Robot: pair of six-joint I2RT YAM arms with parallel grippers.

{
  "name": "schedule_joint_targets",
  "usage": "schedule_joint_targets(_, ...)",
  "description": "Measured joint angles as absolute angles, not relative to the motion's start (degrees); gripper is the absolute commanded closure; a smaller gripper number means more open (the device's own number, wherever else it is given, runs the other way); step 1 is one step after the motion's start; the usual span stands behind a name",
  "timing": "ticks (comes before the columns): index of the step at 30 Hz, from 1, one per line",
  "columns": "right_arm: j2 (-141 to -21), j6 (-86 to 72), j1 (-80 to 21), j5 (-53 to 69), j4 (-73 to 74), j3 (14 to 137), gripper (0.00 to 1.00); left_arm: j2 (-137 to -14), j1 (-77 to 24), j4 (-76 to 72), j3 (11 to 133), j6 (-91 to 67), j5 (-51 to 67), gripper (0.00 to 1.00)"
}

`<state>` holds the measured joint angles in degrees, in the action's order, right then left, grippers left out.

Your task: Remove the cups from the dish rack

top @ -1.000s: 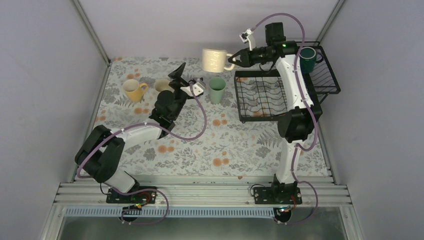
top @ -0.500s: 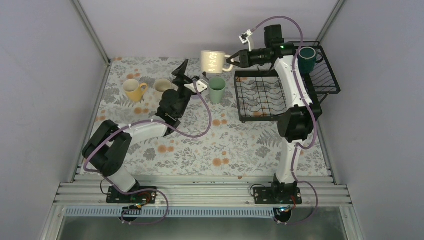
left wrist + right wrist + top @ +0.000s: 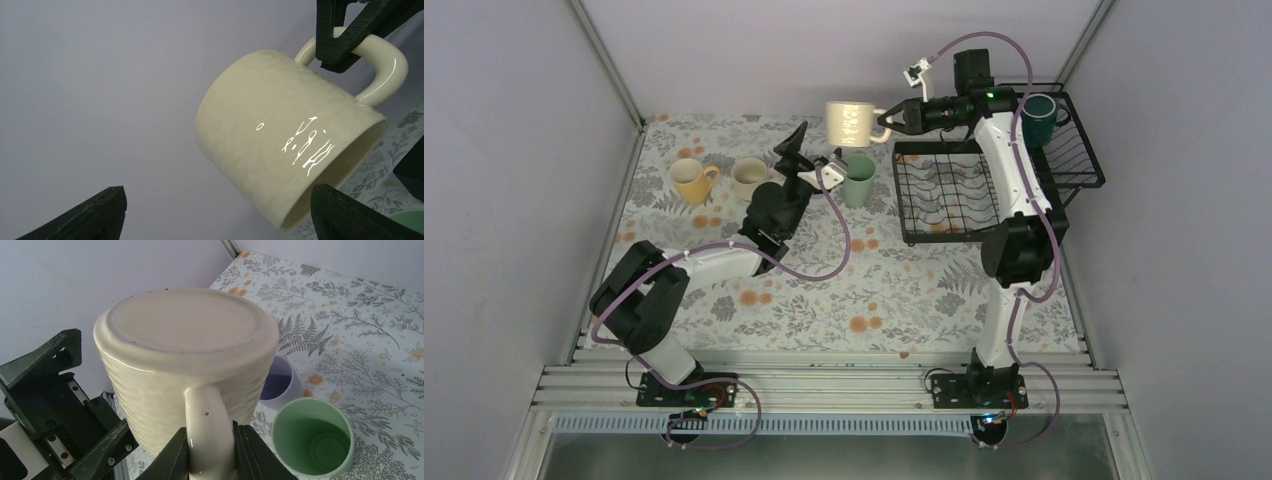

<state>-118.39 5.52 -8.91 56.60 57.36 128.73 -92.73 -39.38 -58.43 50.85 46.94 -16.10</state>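
My right gripper is shut on the handle of a cream mug and holds it bottom-up in the air, left of the black wire dish rack. The right wrist view shows the fingers clamping the handle. My left gripper is open and empty, raised just below and left of the mug, apart from it. A dark green mug sits in the rack's raised basket. On the table stand a yellow mug, a second cream mug, a mint-green tumbler and a lavender tumbler.
The floral tablecloth covers the table. Grey walls close in the back and both sides. The rack's plate tray holds no cups.
My left gripper has risen and moved right, toward the held cream mug. My right gripper has barely moved the mug.
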Motion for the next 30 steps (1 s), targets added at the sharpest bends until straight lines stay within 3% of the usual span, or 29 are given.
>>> schedule_joint_targets(10,-116.9,5.4,-8.9,58.2,57.3,127.2,0.97,-101.3,-39.4,-62.0,54.7,50.3,-18.9,0.1)
schedule_joint_targets(21,-114.8,5.4,-8.9,60.1,56.9,125.7,0.97,-103.8,-39.4,-71.6,55.9,53.6,-22.3,0.31)
schedule_joint_targets(30,-114.8,5.0,-9.0,62.3,55.9,125.7,0.97,-103.9,-40.0,-75.0,55.9,53.5,-22.6,0.72)
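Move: From the left hand, the big cream mug's body is about 6 cm to the right, 5 cm ahead and roughly level; the green cup stands 8 cm right, 6 cm ahead and some 27 cm below, the purple cup 1 cm left, 7 cm ahead, equally low. The right hand holds the mug's handle, its body 7 cm left; the left gripper is 13 cm left, 5 cm back, level, the green cup 5 cm left, 27 cm below. Dipping about 3 cm forward and down towards the cream mug's mouth, the left hand then rises some 4 cm, easing slightly back, while turning counter-clockwise, tipping its fingers up and closing them well over halfway around the rim wall. The right hand keeps its pinch on the handle and brings the mug about 2 cm back and 2 cm up. ##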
